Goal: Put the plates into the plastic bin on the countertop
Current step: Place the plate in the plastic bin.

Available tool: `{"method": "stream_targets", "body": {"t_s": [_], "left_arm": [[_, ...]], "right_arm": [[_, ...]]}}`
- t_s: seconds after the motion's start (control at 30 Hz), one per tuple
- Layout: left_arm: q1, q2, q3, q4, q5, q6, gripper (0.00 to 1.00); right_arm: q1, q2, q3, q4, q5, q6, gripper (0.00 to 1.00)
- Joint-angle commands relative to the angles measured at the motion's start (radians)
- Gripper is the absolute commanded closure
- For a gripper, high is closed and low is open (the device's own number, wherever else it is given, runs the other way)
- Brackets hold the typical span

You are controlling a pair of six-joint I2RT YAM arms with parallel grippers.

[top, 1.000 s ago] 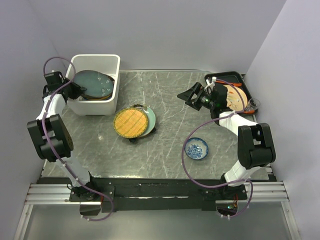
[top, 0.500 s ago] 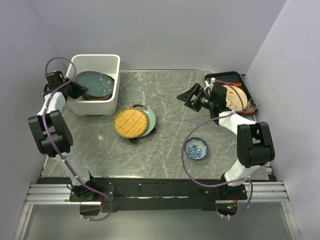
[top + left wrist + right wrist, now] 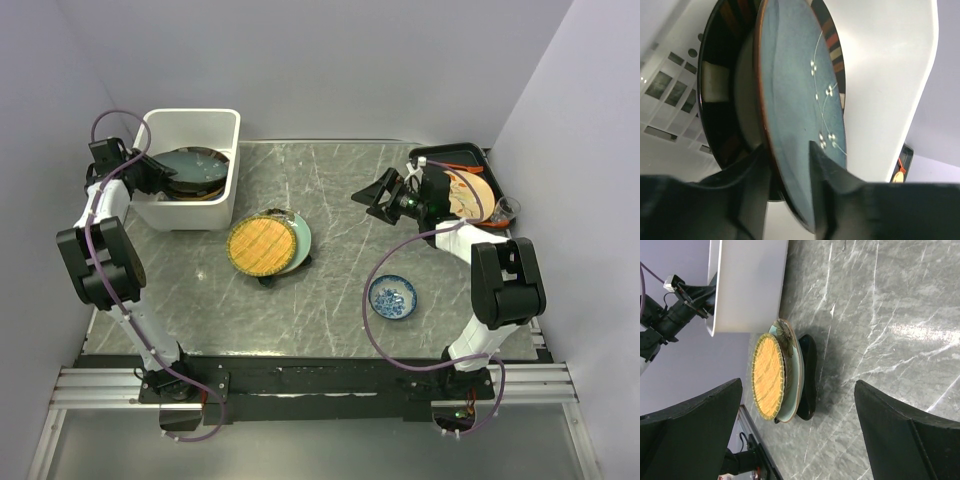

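The white plastic bin (image 3: 190, 115) stands at the back left of the grey marble countertop (image 3: 330, 180). A grey-blue plate (image 3: 192, 163) (image 3: 795, 90) lies in it on top of a dark plate with a striped rim (image 3: 832, 45). My left gripper (image 3: 152, 172) (image 3: 787, 147) reaches over the bin's left wall, open, with the grey-blue plate's rim still between its fingers. A yellow woven plate (image 3: 260, 246) (image 3: 766, 376) tops a pale green plate (image 3: 300, 237) (image 3: 795, 375) and a dark plate (image 3: 807, 375) mid-counter. My right gripper (image 3: 372, 197) (image 3: 799, 385) hovers open and empty, facing that stack.
A small blue-and-white dish (image 3: 393, 296) sits at the front right. At the back right, a black tray (image 3: 455, 152) holds a tan plate with orange marks (image 3: 470, 192). Walls close in the counter at the left, back and right.
My left gripper's jaws have parted, and the grey-blue plate is still tilted in the bin. The right gripper has barely moved.
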Motion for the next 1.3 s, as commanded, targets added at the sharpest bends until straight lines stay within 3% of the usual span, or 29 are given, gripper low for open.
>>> {"method": "stream_targets", "body": {"t_s": [0.0, 0.27, 0.53, 0.9, 1.07, 1.27], "left_arm": [[0.001, -0.019, 0.067, 0.048, 0.042, 0.021, 0.53], [0.004, -0.030, 0.081, 0.005, 0.015, 0.039, 0.40], [0.009, -0.001, 0.148, -0.117, -0.045, 0.065, 0.19], [0.015, 0.007, 0.183, -0.168, -0.067, 0.079, 0.12], [0.010, -0.077, 0.185, -0.185, -0.183, 0.117, 0.04], [0.010, -0.189, 0.157, -0.163, -0.219, 0.128, 0.01]], "right_arm": [[-0.002, 0.004, 0.049, 0.025, -0.030, -0.002, 0.00], [0.010, 0.010, 0.055, 0.027, -0.044, -0.002, 0.00], [0.025, 0.008, 0.075, -0.004, -0.051, -0.017, 0.00], [0.067, 0.013, 0.120, -0.041, -0.078, -0.017, 0.00], [0.100, 0.016, 0.154, -0.069, -0.075, -0.032, 0.00], [0.134, 0.027, 0.192, -0.105, -0.071, -0.046, 0.00]]}}
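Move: Inside the plastic bin, the left hand's part-open fingers still straddle the left rim of the slate plate, whose middle is some 7 cm to the right, 2 cm ahead and 3 cm lower; the banded plate beneath it is 7 right, 1 ahead, 5 below. The pie lies about 24 cm right and 15 back of that hand. From the open right hand the pie is 26 cm left, 9 back, and the slate plate about 45 left, 8 ahead. Opening from part-way to wide, the left fingers let go of the slate plate's rim; the hand hardly shifts at first, then lifts clear by about 4 cm while drifting 3 cm left, away from the plate, tilting slightly. Meanwhile the empty, open right hand sweeps about 5 cm left and 3 cm up, towards the pie, turning roughly 10 degrees counter-clockwise. ##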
